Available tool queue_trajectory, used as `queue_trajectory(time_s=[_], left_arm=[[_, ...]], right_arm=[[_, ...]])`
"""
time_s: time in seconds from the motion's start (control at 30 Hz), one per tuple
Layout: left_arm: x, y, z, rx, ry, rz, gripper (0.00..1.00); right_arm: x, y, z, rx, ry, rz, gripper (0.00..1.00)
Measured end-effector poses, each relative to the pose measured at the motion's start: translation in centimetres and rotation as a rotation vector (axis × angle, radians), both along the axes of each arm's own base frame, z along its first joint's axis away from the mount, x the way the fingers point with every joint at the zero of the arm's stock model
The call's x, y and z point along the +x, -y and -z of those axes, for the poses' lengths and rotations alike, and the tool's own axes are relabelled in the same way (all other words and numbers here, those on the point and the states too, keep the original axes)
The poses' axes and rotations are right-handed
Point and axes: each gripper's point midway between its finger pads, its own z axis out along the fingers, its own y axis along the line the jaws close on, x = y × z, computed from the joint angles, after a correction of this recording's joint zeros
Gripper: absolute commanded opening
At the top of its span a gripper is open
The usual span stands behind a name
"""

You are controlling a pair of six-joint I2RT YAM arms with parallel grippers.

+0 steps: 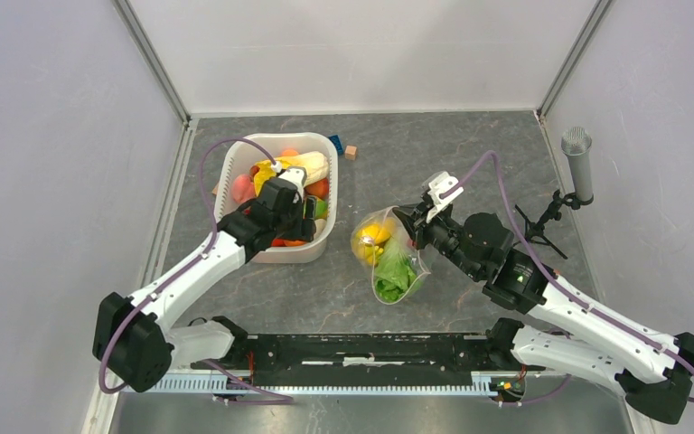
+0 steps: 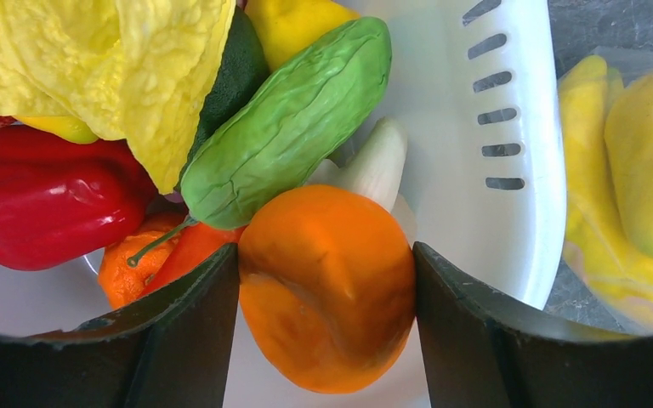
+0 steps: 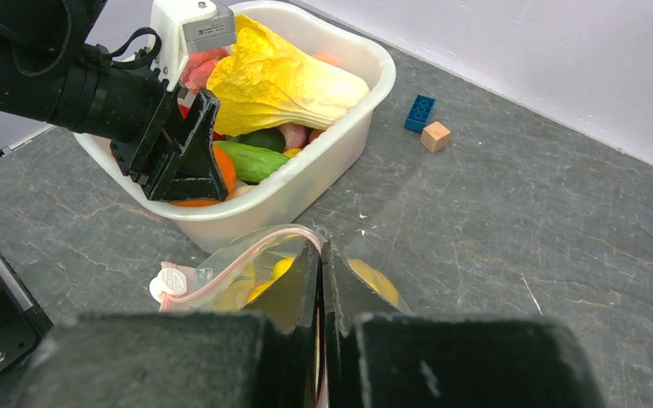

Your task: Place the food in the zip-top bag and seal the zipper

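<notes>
The white tub [image 1: 231,165] holds the food: a yellow cabbage [image 3: 281,81], a green cucumber [image 2: 289,127], a red pepper [image 2: 42,195] and an orange fruit [image 2: 327,297]. My left gripper [image 2: 325,249] reaches into the tub, both fingers pressed against the sides of the orange fruit. The zip-top bag [image 1: 389,258] lies right of the tub with yellow fruit [image 1: 372,237] and a green leafy piece [image 1: 395,274] inside. My right gripper [image 3: 320,246] is shut on the bag's mouth edge, holding the pink zipper [image 3: 247,255] up so the mouth gapes. The white slider [image 3: 167,283] sits at the zipper's left end.
A blue block [image 1: 336,143] and a small wooden block [image 1: 351,152] lie behind the tub's right corner. A grey microphone [image 1: 578,163] on a stand rises at the right wall. White walls enclose the grey tabletop on three sides.
</notes>
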Motion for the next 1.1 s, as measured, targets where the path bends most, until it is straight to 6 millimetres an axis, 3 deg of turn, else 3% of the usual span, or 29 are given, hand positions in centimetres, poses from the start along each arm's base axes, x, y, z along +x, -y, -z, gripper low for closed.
queue_trajectory(time_s=[0.13, 0.4, 0.6, 0.83, 1.1], left_arm=[[-0.1, -0.1, -0.6, -0.011, 0.017, 0.000, 0.31], [-0.9, -0.5, -5.7, -0.103, 0.164, 0.000, 0.30], [-1.6, -0.7, -7.9, -0.154, 0.228, 0.011, 0.28], [-2.9, 2.5, -10.5, -0.313, 0.254, 0.163, 0.33], [-5.6, 7.5, -17.8, -0.605, 0.332, 0.424, 0.37]], right_arm=[[0.0, 0.0, 0.0, 0.005, -0.002, 0.002, 0.04], [0.1, 0.1, -0.2, 0.016, -0.005, 0.012, 0.04], [0.1, 0.1, -0.2, 0.026, -0.009, 0.014, 0.04], [0.2, 0.2, -1.3, 0.068, 0.010, 0.027, 0.04], [0.5, 0.2, -1.6, 0.102, 0.003, 0.048, 0.04]])
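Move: In the left fingers is the round orange food, down in the basket. The open bag mouth it goes to lies some 20 cm to this hand's right, 12 cm back and 10 cm higher. The cucumber is about 8 cm ahead, 2 cm right and 3 cm down; the basket's right rim is level with the hand, 7 cm right and 2 cm below. From the right hand, pinching the bag's rim, that mouth's middle is about 6 cm back, straight behind, and 7 cm lower. Lifting the orange food in an unchanged grip, the left hand first goes nearly straight up about 8 cm, then swings right and back towards the bag mouth while still climbing, some 18 cm up in all and 7 to 8 cm right. Its wrist rolls and turns clockwise, the fingers coming from steeply down to nearly level, forward-right. The right hand keeps the bag rim pinched, rising 1 to 2 cm. ##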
